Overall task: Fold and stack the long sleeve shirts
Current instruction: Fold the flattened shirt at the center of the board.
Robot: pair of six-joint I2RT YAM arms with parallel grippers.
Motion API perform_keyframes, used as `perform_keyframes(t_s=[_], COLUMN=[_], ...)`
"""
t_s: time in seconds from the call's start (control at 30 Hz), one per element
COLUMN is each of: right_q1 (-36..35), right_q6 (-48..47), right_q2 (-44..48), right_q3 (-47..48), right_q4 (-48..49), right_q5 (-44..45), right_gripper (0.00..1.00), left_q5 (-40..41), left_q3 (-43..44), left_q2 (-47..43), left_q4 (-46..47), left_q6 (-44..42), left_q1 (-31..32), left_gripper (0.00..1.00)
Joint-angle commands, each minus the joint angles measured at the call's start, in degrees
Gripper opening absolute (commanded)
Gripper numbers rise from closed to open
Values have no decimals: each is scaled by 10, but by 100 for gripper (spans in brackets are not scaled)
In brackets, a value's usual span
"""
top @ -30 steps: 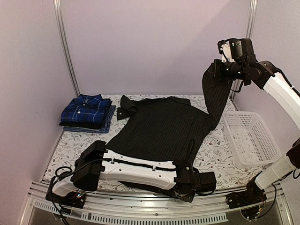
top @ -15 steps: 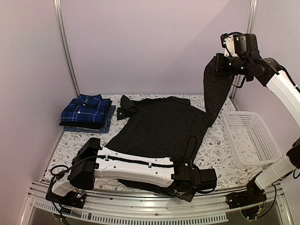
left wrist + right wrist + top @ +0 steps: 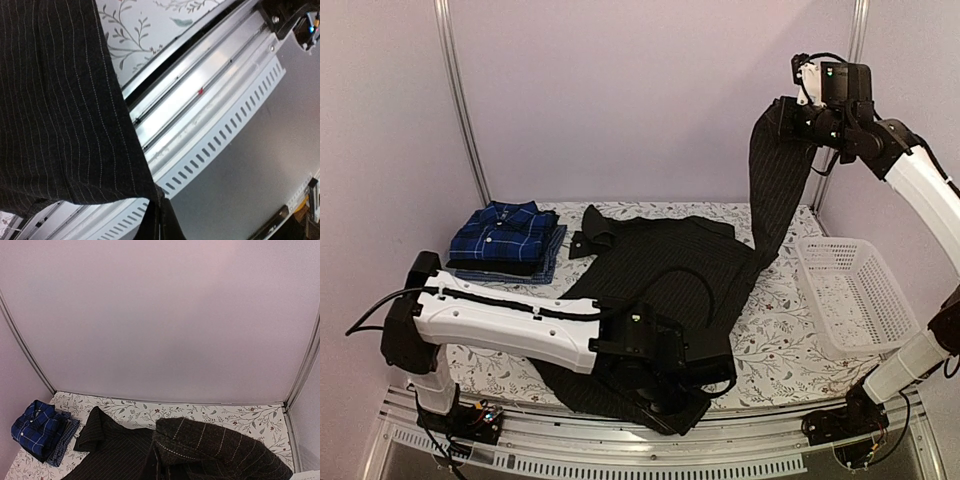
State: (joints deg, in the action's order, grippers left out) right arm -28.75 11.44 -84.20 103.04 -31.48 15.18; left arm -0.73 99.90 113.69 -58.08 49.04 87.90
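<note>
A black pinstriped long sleeve shirt (image 3: 665,262) lies spread on the floral table. Its near hem (image 3: 610,392) hangs at the front edge, and my left gripper (image 3: 670,400) is shut on that hem. In the left wrist view the pinstriped cloth (image 3: 60,100) runs into the shut left gripper (image 3: 161,212) above the metal rail. My right gripper (image 3: 788,125) is high at the back right, shut on the shirt's sleeve (image 3: 772,195), which hangs down to the table. The bunched sleeve (image 3: 220,450) fills the bottom of the right wrist view. A folded blue plaid shirt (image 3: 505,232) tops a stack at the left.
A white mesh basket (image 3: 855,295) stands at the right edge of the table. The aluminium rail (image 3: 210,95) runs along the near edge. Upright frame posts (image 3: 460,100) stand at the back corners. My left arm (image 3: 510,320) stretches across the front of the table.
My left gripper closed on the near hem and moved left along the front edge, its arm rising. The right gripper lifted the sleeve slightly higher.
</note>
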Motion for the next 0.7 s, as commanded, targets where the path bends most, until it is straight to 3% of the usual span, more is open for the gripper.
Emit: perform_keyframes(t_s=[0.0,0.17,0.67], right_q1=[3,3,-20], right_q6=[-11,2,18], right_q2=[-2,-10,-113], right_q3=[-19,-49,-45], right_q4=[69,125,306], right_q5=[-28,-92,-146], right_gripper=[0,0,0], left_q5=[-108,-149,-153], left_q3=[-104,-216,-396], left_q2=[-56,-113,-220], left_q4=[97,166,188], left_q6=[-38,-33,-18], left_q1=[-21,-66,-186], left_gripper=[0,0,0])
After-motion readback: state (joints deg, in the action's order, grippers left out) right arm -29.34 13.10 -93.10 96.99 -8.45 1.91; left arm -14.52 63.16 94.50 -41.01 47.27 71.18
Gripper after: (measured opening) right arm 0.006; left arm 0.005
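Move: Held up by both hands, the shirt's right side is to go over its middle. That middle lies about 29 cm ahead of the left hand, 10 cm to its left and 11 cm below; from the right hand it is about 11 cm back, 22 cm left and 45 cm down. The collar is some 12 cm ahead and 7 cm left of the right hand, the basket about 10 cm back and 25 cm to its right, both more than 40 cm below. Both grippers keep their pinch on the striped shirt, the left on the hem's right corner and the right on the raised sleeve, and carry it leftward over the body together. The left hand goes about 10 cm left, swinging some 6 cm forward after a small dip back and sinking 5 cm, its fingertips tilting towards the base; the right goes nearly 8 cm left and 5 cm forward, turning slightly counter-clockwise. ##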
